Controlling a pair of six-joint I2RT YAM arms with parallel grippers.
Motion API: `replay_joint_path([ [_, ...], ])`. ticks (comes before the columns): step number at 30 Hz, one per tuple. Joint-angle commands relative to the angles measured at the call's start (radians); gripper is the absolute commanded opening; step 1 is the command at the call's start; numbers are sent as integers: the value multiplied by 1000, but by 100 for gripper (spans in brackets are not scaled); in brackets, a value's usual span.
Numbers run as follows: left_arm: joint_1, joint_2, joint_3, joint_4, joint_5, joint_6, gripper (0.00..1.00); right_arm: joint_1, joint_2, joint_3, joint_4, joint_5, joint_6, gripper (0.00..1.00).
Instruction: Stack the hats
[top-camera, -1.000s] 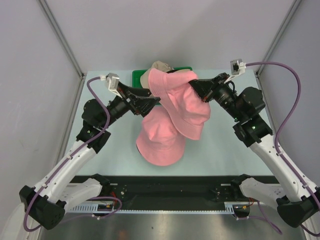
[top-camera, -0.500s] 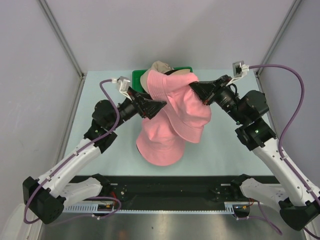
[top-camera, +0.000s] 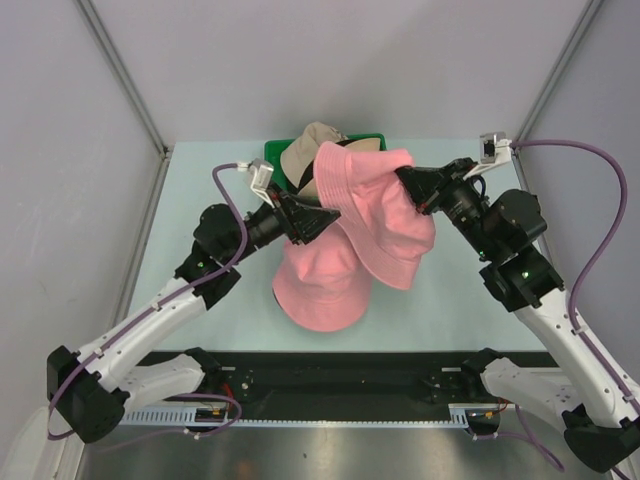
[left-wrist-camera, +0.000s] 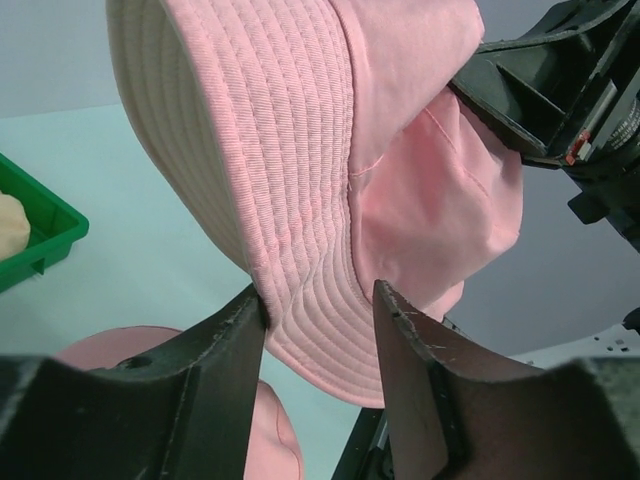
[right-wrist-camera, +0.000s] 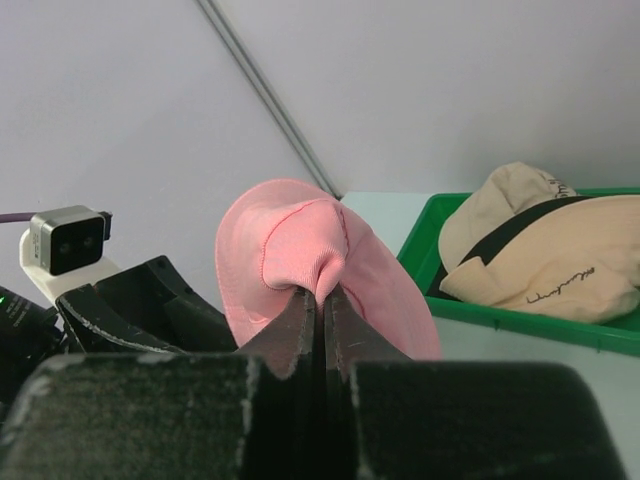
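My right gripper (top-camera: 405, 180) (right-wrist-camera: 322, 295) is shut on a pinched fold of a pink hat (top-camera: 380, 220) (right-wrist-camera: 290, 240) and holds it in the air. The hat's stitched brim (left-wrist-camera: 300, 200) hangs between the fingers of my left gripper (top-camera: 322, 215) (left-wrist-camera: 320, 295). Those jaws stand apart; the left finger touches the brim's edge. A second pink hat (top-camera: 320, 290) (left-wrist-camera: 95, 350) lies crown up on the table below. A beige hat (top-camera: 305, 150) (right-wrist-camera: 560, 250) rests in the green tray (top-camera: 272, 152) (right-wrist-camera: 500, 318).
The tray stands at the back of the pale table (top-camera: 200, 190), just behind the raised hat. Grey walls and metal posts (top-camera: 130, 90) close in both sides. A black rail (top-camera: 330, 365) runs along the near edge between the arm bases.
My left gripper has reached right to the raised hat's brim and its jaws have narrowed around it. The right gripper has carried the hat slightly right.
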Motion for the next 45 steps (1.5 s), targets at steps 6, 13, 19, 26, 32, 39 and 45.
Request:
replay_joint_path([
  [6, -51, 47, 14, 93, 33, -26, 27, 4, -21, 0, -26, 83, -35, 0],
  [13, -60, 76, 55, 46, 18, -18, 1, 25, -34, 5, -90, 167, -67, 0],
  [19, -48, -37, 37, -200, -132, 10, 0, 84, 8, 8, -116, 230, -104, 0],
  [26, 64, -270, -80, -413, -164, -75, 0, 162, 77, 5, -93, 283, -126, 4],
  [32, 191, -327, -132, -533, -134, -29, 0, 186, 135, 12, -70, 261, -126, 25],
  [39, 323, -290, -144, -617, -121, 40, 0, 189, 129, -1, -101, 258, -132, 88],
  [45, 355, -277, -173, -639, -131, 68, 0, 107, 78, -89, -66, 139, -75, 91],
])
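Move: The pink hat hanging from the right gripper has its middle about 9 cm right and 2 cm ahead of the left hand at about the same height, its brim already between those open fingers. The hat stack lies about 25 cm below the left hand and 2 cm ahead; from the right hand it lies some 15 cm left, about level fore and aft, and 33 cm below. The green box is roughly 38 cm beyond the left hand, straight ahead, and 33 cm down. The left fingers shut on the hanging hat's brim and pinch it; after a small drift right, that hand carries the brim about 16 cm left and some 9 cm down, swinging counter-clockwise. The right keeps its hold while sinking about 9 cm and ending some 4 cm farther left, towards the stack, then opens wide and lets go. ##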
